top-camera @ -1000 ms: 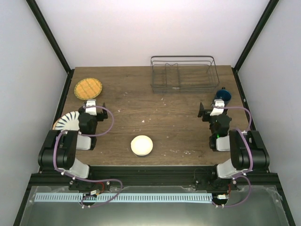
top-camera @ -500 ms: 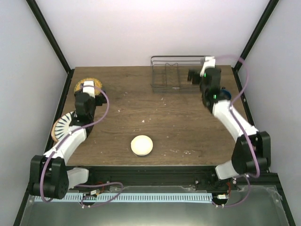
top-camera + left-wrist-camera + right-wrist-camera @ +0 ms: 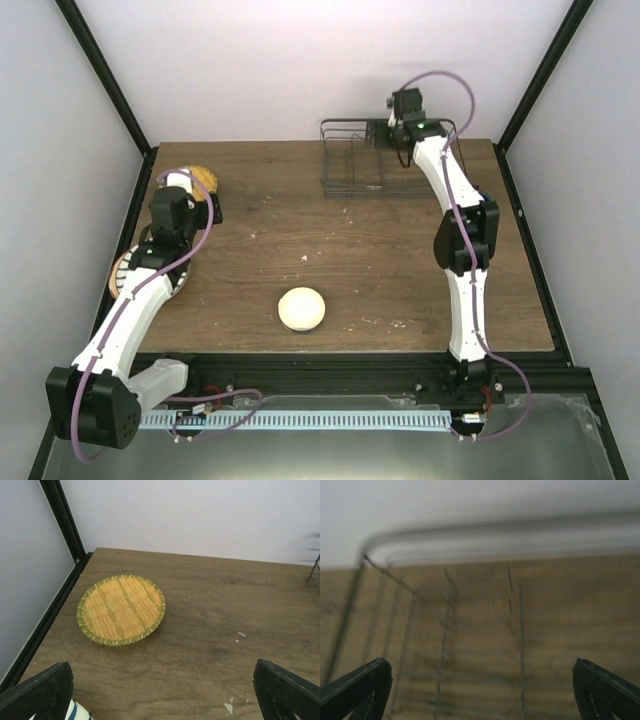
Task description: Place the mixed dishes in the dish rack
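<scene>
The orange-yellow grid plate (image 3: 121, 610) lies flat at the far left of the table. In the top view (image 3: 206, 177) my left arm partly covers it. My left gripper (image 3: 161, 670) is open and empty, hovering just short of the plate, also in the top view (image 3: 195, 203). The striped white plate (image 3: 124, 272) lies under my left arm, and a sliver shows in the left wrist view (image 3: 75, 714). The cream bowl (image 3: 302, 309) sits near the front middle. My right gripper (image 3: 481, 665) is open and empty above the wire dish rack (image 3: 445, 630), which stands at the back (image 3: 350, 165). The blue cup and tan plate are mostly hidden.
Black frame posts (image 3: 110, 85) and white walls close in the table on the left, back and right. My right arm (image 3: 462, 235) stretches up the right side of the table. White crumbs (image 3: 230, 707) dot the wood.
Both arms have unfolded from near the front. The left gripper has risen near the orange plate. The right gripper has swung back and left to above the rack.
</scene>
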{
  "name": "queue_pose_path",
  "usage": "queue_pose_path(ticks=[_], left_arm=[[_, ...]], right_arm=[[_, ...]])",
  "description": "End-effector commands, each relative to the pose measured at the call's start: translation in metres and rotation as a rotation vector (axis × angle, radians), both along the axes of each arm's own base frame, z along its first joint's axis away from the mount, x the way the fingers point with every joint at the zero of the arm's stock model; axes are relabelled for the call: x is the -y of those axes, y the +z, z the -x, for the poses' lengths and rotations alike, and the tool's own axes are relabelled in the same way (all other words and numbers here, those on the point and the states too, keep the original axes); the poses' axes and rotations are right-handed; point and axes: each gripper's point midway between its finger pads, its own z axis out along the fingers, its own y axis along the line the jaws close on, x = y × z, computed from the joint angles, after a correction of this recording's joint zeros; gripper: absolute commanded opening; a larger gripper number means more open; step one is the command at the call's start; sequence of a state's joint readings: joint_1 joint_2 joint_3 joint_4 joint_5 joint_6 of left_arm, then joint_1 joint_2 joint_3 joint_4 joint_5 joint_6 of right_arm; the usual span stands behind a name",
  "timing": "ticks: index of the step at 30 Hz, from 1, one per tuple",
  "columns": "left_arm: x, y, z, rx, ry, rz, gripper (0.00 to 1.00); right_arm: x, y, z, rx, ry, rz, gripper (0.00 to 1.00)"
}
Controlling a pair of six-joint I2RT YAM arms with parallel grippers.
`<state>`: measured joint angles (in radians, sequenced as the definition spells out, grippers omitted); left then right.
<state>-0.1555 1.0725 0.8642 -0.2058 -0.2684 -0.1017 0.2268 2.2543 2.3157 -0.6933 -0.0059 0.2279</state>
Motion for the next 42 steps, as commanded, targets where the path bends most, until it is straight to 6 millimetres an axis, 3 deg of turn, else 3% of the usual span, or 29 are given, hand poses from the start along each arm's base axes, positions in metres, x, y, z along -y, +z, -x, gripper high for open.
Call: queue_pose_path(ticks=[1,9,16,19,24,30,38,42], left_arm=[[-0.004,-0.007,0.013,-0.042,0.016,-0.008,1.00],[-0.001,-0.007,0.013,-0.033,0.004,0.010,1.00],[0.001,-0.013,0.012,-0.044,-0.004,0.007,1.00],[0.001,-0.014,0.012,-0.043,-0.011,0.004,1.00],[0.003,-0.012,0.012,-0.033,-0.019,0.006,1.00],[0.005,-0.015,0.012,-0.037,-0.030,0.019,1.00],[0.006,-0.016,0.012,-0.042,-0.033,0.026,1.00],[0.009,-0.017,0.012,-0.046,-0.045,0.033,1.00]], right_arm=[[-0.018,-0.048,0.026,-0.190,-0.003,-0.042,1.00],[-0.040,-0.103,0.029,-0.289,-0.008,-0.010,1.00],[-0.059,-0.134,0.038,-0.345,-0.009,0.025,1.00],[-0.059,-0.147,0.042,-0.372,-0.036,0.050,1.00],[-0.048,-0.154,0.046,-0.395,-0.091,0.088,1.00],[-0.053,-0.172,0.061,-0.441,-0.078,0.130,1.00],[-0.076,-0.173,0.091,-0.446,-0.069,0.137,1.00],[-0.092,-0.164,0.107,-0.428,-0.087,0.161,1.00]])
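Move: The dish rack lies nearly straight below the open right hand: its middle is about 20 cm down, some 2 cm back and 2 cm to the right. The rack's wire dividers are about 5 cm to the hand's left and 2 cm back, also about 19 cm below. The blue mug stands roughly 18 cm right and 11 cm back. From the left hand the rack is about 23 cm ahead and 44 cm right, some 20 cm lower. Down steeply, the open right hand drops into the dish rack, quickly at first and then more slowly, about 18 cm in all, while easing left towards the wire dividers and tipping its fingers some 25 degrees further down. Near the bottom it draws back and left, its gripper coming to bear on the rack wires and dragging the rack along. ##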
